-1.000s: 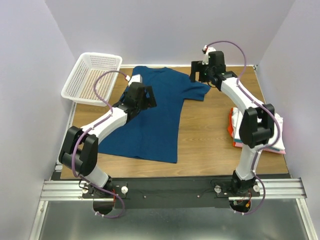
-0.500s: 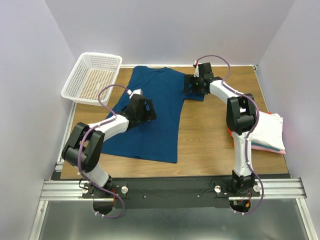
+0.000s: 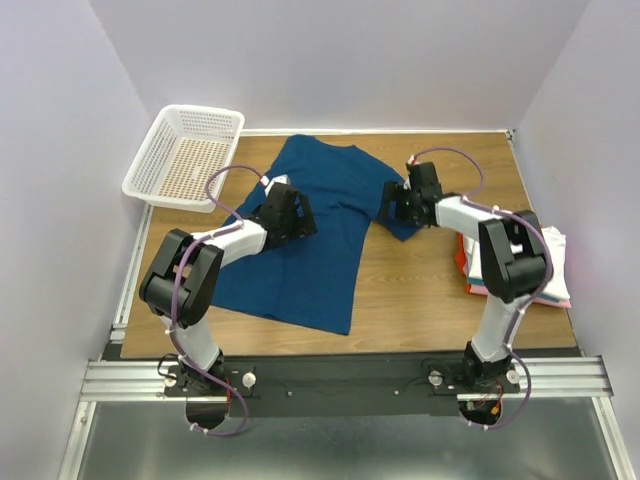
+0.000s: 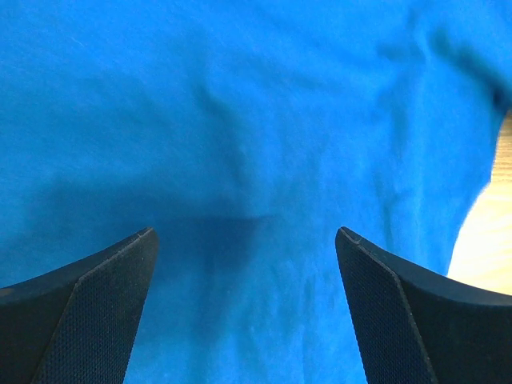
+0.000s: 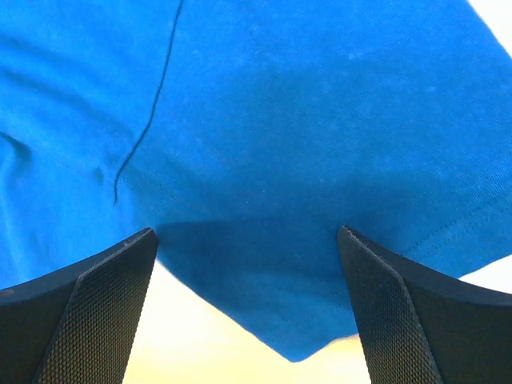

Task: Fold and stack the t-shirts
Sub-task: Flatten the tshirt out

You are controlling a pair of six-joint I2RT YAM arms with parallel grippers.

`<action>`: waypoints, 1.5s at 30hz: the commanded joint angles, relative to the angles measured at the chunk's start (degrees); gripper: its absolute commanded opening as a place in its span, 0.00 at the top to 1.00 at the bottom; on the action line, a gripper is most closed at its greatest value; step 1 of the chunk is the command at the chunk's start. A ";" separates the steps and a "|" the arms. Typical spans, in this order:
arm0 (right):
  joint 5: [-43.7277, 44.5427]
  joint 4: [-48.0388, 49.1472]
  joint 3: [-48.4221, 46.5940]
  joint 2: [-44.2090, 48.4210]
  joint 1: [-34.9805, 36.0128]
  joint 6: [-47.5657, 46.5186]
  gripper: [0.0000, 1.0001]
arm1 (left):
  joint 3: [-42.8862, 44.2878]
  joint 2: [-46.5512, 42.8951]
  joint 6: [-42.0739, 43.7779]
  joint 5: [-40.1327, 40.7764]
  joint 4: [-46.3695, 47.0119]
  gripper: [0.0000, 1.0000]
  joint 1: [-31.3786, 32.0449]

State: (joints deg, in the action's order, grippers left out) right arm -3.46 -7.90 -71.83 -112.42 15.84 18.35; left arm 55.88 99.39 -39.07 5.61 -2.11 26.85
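Note:
A dark teal-blue t-shirt (image 3: 310,250) lies spread flat on the wooden table (image 3: 420,290), collar toward the far wall. My left gripper (image 3: 293,214) hovers low over the middle of its body, jaws wide open; in the left wrist view only blue cloth (image 4: 240,120) lies between the fingers (image 4: 88,312). Over the shirt's right sleeve my right gripper (image 3: 398,206) is open too. The right wrist view shows the sleeve corner (image 5: 304,320) between the fingertips (image 5: 400,312), with nothing gripped. Folded white, pink and orange-red t-shirts (image 3: 553,262) are stacked at the right edge, partly hidden by the right arm.
A white mesh basket (image 3: 185,155) sits at the far left corner, overhanging the table's edge. Walls close in the table on three sides. The arms' mounting rail (image 3: 340,375) runs along the near edge.
Both grippers have drawn nearer, the right one from the far edge down onto the sleeve. The blue shirt has shifted and turned slightly, its sleeve now lower. Both jaws stayed open.

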 commanded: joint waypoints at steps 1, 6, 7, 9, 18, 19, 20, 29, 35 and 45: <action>6.53 -6.07 14.85 5.88 2.09 9.50 0.00 | 3.09 2.81 0.75 0.82 -0.53 0.02 -0.04; 10.23 -5.90 34.78 20.97 7.62 17.94 0.00 | 6.26 6.51 1.28 -1.38 -0.18 0.02 -0.04; 9.88 -5.90 36.92 23.19 8.59 19.95 0.00 | 7.57 8.08 1.62 -2.69 0.17 0.02 -0.04; 8.39 -6.07 42.35 29.96 12.10 22.07 0.00 | 10.11 9.93 1.89 -4.19 0.26 0.02 0.04; 1.35 -6.60 45.56 39.21 31.17 27.53 0.00 | 26.46 23.82 3.91 -12.37 -0.88 0.02 4.96; 1.62 -6.60 43.55 38.69 34.67 25.79 0.00 | 30.30 26.35 4.26 -13.42 -1.23 0.02 6.10; 1.71 -6.51 42.23 38.25 36.18 25.08 0.00 | 32.26 27.59 4.26 -14.12 -1.93 0.02 6.46; 0.91 -5.99 32.55 35.69 39.62 16.55 0.00 | 44.14 29.47 7.68 -10.99 -6.41 0.02 8.39; 10.38 -9.49 28.24 39.03 39.27 17.42 0.00 | 33.88 15.24 8.05 -1.31 -7.38 0.02 7.78; 14.37 -13.54 27.98 41.41 20.22 16.46 0.00 | 2.86 -5.35 2.42 -1.03 -1.16 0.02 7.69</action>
State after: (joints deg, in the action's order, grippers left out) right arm 8.21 -18.37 -43.03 -70.52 43.79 35.86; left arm 66.81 94.89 -34.59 4.78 -5.91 34.37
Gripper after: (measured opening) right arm 0.998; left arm 0.984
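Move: The t-shirt lies spread under both hands, only 2 cm or so below them. Its middle is about 3 cm back and 3 cm left of the left hand. From the right hand, the shirt's loose right corner is some 5 cm back and 3 cm right. The white basket stands roughly 30 cm left and 14 cm ahead of the left hand; the folded stack lies about 28 cm right and 15 cm back of the right hand. The t-shirt is swept at table height by both open grippers: the right drags back some 30 cm and to the left over its right side, turning counter-clockwise, while the left pushes about 19 cm right and 9 cm forward across its upper part, turning clockwise. Both then rise clear, the left swinging back and left, the right forward and right. ##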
